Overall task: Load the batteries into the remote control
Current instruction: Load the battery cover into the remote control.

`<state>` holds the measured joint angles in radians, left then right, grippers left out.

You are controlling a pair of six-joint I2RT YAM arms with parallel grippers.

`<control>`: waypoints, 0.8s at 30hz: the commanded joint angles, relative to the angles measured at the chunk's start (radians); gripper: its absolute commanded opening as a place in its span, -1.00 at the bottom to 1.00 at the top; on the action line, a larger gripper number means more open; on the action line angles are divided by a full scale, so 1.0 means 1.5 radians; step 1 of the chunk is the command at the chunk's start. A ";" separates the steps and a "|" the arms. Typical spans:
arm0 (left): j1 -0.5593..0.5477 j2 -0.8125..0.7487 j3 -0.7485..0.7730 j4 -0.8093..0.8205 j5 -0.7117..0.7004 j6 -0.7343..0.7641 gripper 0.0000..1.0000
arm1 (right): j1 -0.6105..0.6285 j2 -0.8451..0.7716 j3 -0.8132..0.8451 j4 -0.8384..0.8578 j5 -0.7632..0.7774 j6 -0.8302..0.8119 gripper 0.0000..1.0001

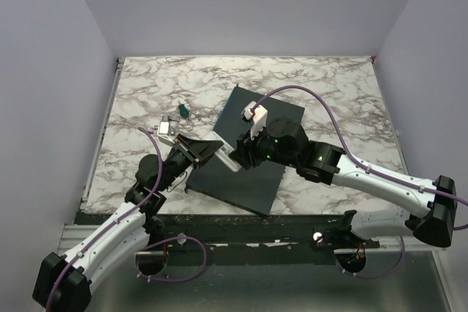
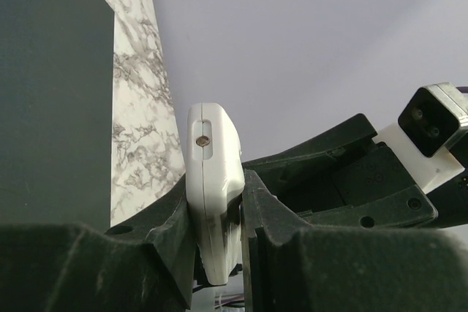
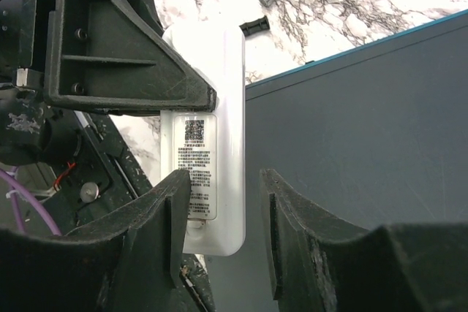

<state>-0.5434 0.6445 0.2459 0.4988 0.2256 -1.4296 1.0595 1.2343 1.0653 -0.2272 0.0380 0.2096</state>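
Observation:
The white remote control (image 1: 227,157) hangs above the near left part of the dark grey slab (image 1: 252,153). My left gripper (image 2: 217,189) is shut on its front and back faces, seen edge-on in the left wrist view. Its back, with a printed label (image 3: 197,158), faces the right wrist camera. My right gripper (image 3: 225,180) is open around the remote control's (image 3: 219,93) near end, its left finger over the label and a gap on the right side. The batteries are out of view.
A green-handled screwdriver (image 1: 183,111) and a small silver-white part (image 1: 167,130) lie on the marble table (image 1: 329,85) left of the slab. A small black piece (image 3: 254,25) lies on the marble near them. Grey walls enclose the table.

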 commanded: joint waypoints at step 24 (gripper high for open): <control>0.003 -0.016 -0.030 0.192 0.042 0.008 -0.96 | 0.003 -0.181 -0.105 0.109 0.014 0.148 1.00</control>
<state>-0.5426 0.6052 0.2001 0.6453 0.2478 -1.4250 1.0595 0.9703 0.9737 -0.0887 0.0738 0.3267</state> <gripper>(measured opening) 0.250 0.998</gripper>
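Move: The battery cover lies in the back of the remote, about 3 cm to the right hand's left, 1 cm farther out and 1 cm lower, with one half-open finger over it. The remote's middle is some 4 cm left and 1 cm ahead of that hand; the dark mat's middle is about 2 cm to its right and roughly 22 cm below. From the left hand, which holds the remote, the cover is about 3 cm right and 3 cm back, at level height. The battery cover is left behind as the right fingertip comes off it: the right hand lingers briefly, then lifts about 8 cm, faster as it goes, and draws some 3 cm right, fingers spreading from half to fully open and tips tilting up nearly 20 degrees. The left hand keeps its grip on the remote, rising about 2 cm, easing 1 cm back and tipping up slightly. ##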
